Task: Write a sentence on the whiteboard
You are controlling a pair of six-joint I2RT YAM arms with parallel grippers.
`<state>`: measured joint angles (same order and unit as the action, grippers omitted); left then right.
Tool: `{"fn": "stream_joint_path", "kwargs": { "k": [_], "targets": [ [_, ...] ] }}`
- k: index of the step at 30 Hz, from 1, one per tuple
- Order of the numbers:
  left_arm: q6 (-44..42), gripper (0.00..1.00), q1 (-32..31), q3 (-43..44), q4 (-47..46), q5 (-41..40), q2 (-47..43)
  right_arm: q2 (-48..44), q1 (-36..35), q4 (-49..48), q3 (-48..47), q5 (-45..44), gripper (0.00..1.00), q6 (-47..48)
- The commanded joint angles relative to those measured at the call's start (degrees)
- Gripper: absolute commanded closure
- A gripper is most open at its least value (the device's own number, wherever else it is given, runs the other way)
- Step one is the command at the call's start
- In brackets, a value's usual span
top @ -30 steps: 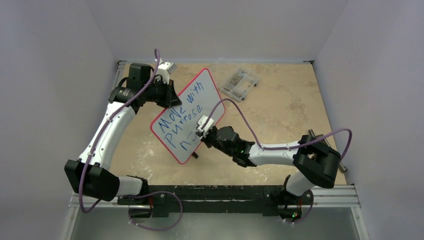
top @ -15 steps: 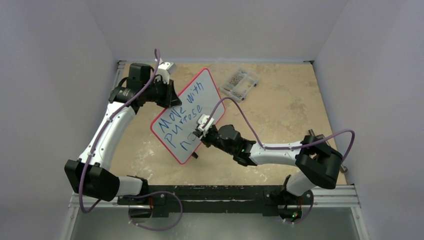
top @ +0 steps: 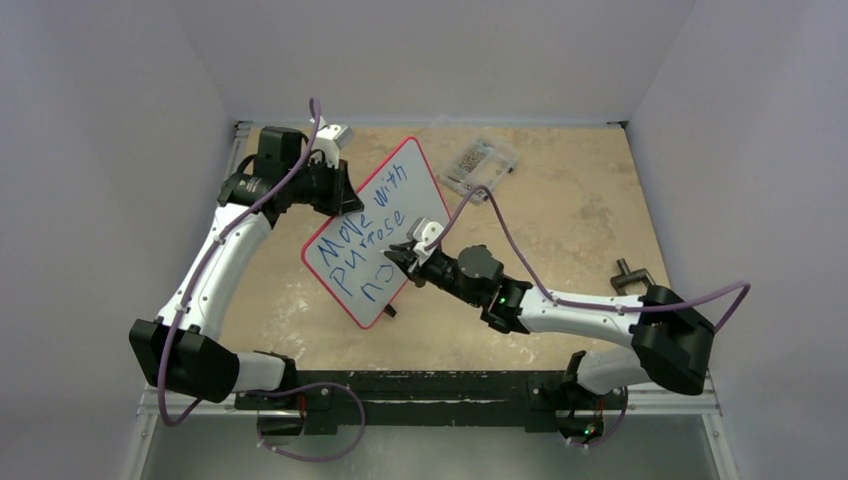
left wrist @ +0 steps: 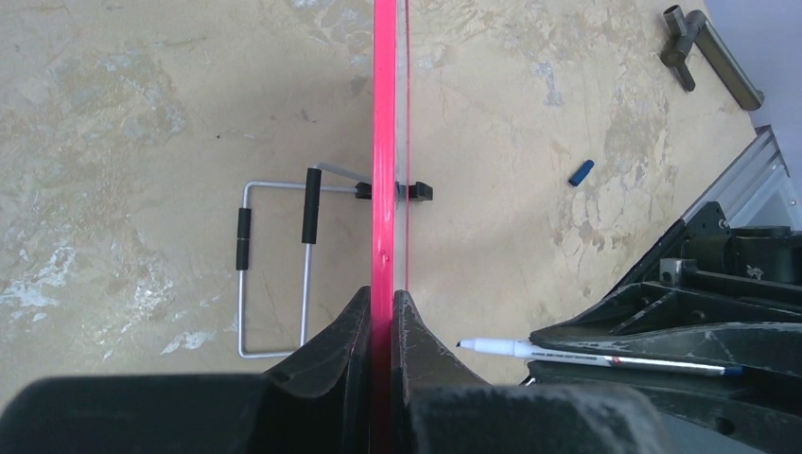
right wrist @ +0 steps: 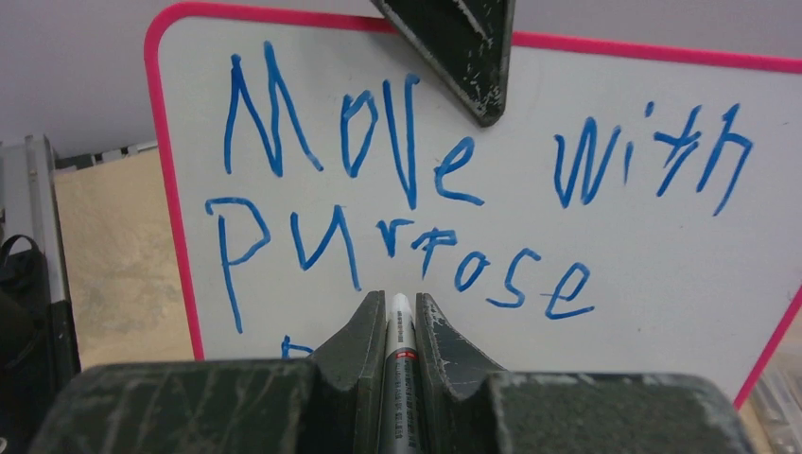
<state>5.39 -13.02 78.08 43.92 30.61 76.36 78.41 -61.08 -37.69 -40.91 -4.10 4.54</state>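
The whiteboard (top: 385, 215) stands tilted on its edge in the middle of the table, red rim (left wrist: 383, 142) toward the left wrist camera. My left gripper (left wrist: 388, 301) is shut on that rim partway along the board's top edge. The sentence (right wrist: 407, 189) reads "Move with Purpose" in blue over two lines, and an "n" and a curved stroke (right wrist: 291, 348) begin a third. My right gripper (right wrist: 400, 301) is shut on a white marker (right wrist: 400, 331) and points at the board below "Purpose". In the left wrist view the marker (left wrist: 530, 348) has its tip a small gap off the board.
A clear plastic box of screws (top: 480, 165) sits behind the board at the back. A black T-shaped tool (top: 632, 274) lies at the right edge. A blue marker cap (left wrist: 581, 172) lies on the table, and the board's wire stand (left wrist: 274, 255) sticks out behind it.
The right arm has risen, its elbow swinging right and uncovering part of the black tool. Its gripper with the marker has shifted slightly up the board. The left arm and board have not moved.
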Motion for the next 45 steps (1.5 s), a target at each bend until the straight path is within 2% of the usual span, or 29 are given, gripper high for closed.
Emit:
{"fn": "stream_joint_path", "kwargs": {
  "k": [1, 20, 45],
  "targets": [
    [0.06, 1.0, -0.25, 0.57, -1.31, 0.7, -1.41, -1.92, 0.08, -0.29, 0.29, -4.7, 1.0, -0.33],
    [-0.02, 1.0, -0.18, 0.49, -1.21, 0.58, -1.21, 6.19, 2.32, -2.51, -0.31, -5.33, 1.0, -0.11],
    [-0.05, 1.0, -0.21, 0.49, -1.26, 0.5, -0.77, 11.44, 3.32, -4.68, 3.42, -5.79, 1.0, -1.06]
  ]
}}
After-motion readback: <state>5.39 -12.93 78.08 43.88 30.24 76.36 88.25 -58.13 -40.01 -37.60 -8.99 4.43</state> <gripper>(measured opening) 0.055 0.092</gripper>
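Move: The writing spot, bare board just right of the last curved letter on the bottom line, lies about 6 cm ahead of the right hand with its marker, 3 cm to its left and 7 cm lower. That curved letter is about 3 cm ahead, 6 cm left; the bottom-line n is level ahead, 9 cm left; the e of "Purpose" is about 12 cm ahead, 3 cm left. From the left hand the spot is some 5 cm back, 10 cm right. The right hand, marker still gripped and its tip clear of the board, rises about 1 cm and then swings down some 7 cm while going 3 cm forward and slightly right, turning a little clockwise and dipping its left side until the tip meets the board beside the curved letter. It slows there and then draws a short stroke down the board for roughly 3 cm, edging right, while the left hand stays put with its pinch on the board's top edge. ##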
